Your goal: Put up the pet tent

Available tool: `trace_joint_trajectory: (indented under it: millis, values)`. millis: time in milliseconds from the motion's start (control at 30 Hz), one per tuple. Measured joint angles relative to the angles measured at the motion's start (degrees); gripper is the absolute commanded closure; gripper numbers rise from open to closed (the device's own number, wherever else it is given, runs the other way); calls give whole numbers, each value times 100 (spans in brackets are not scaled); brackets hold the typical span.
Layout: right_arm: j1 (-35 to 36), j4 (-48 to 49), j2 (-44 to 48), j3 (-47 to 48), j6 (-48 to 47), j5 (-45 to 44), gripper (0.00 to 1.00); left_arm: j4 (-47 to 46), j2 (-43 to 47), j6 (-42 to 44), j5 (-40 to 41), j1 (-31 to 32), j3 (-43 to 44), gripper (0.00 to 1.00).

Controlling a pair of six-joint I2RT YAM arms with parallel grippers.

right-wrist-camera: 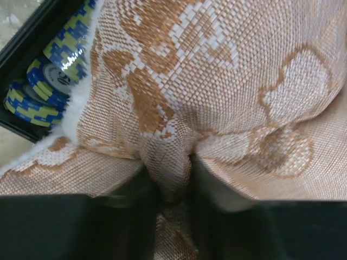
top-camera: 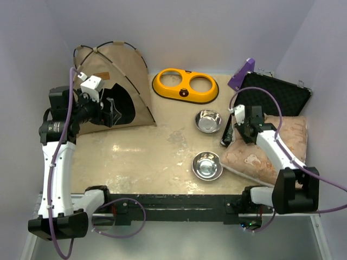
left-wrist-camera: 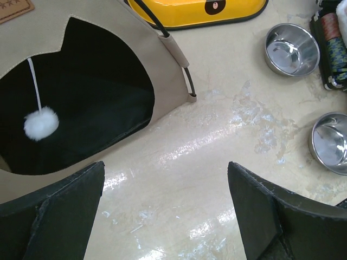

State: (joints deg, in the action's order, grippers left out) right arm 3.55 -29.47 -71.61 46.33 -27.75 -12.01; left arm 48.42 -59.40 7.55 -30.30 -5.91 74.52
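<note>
The pet tent (top-camera: 127, 70) stands upright at the back left, tan fabric with thin black poles crossing at its top and a dark arched door. My left gripper (top-camera: 111, 112) hovers in front of that door, open and empty. In the left wrist view the tent (left-wrist-camera: 81, 32) fills the upper left, a white pompom (left-wrist-camera: 41, 122) hangs in the doorway, and bare table shows between my left gripper's (left-wrist-camera: 165, 173) fingers. My right gripper (top-camera: 243, 135) presses into the beige patterned cushion (top-camera: 295, 135) at the right. In the right wrist view my right gripper (right-wrist-camera: 168, 173) is shut on a fold of the cushion (right-wrist-camera: 217, 65).
A yellow double-bowl feeder (top-camera: 185, 85) lies at the back centre. Two steel bowls (top-camera: 209, 120) (top-camera: 207, 165) stand mid-table. An open black case (top-camera: 276, 95) with a purple piece (top-camera: 241, 74) sits behind the cushion. Blue-and-yellow chips (right-wrist-camera: 49, 81) lie in a black tray by the cushion's edge.
</note>
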Motion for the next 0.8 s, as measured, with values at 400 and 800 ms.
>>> trace_joint_trajectory:
  millis: [400,800]
  values:
    - [-162,-2378,-15,3023,-107,1576,100,7,-155,4,-9,0,127,0]
    - [269,4,1545,4441,2505,6791,100,-463,-273,-382,-485,0,590,0]
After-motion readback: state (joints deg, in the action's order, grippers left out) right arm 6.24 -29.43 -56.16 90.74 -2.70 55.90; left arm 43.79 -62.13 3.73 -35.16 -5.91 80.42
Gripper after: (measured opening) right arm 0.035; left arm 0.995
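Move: The cushion fills the space under the right gripper, its middle about 8 cm to the right, 6 cm back and 4 cm down; a fold near its left edge is between the fingers. The chip case under it has its middle roughly 5 cm right and 6 cm below. The far bowl stands about 15 cm left and 6 cm ahead, the near bowl 15 cm left and 13 cm back. From the left gripper the cushion lies some 58 cm right, 5 cm back and well below. Shut the right fingers fully on the cushion fold and keep it pinched. Lift it off the case, about 40 cm up and gathering speed, then swing it some 20 cm left and draw back a little, turning the fingers from steeply down to level and pointing left. Late on, raise the open left gripper about 5 cm. ##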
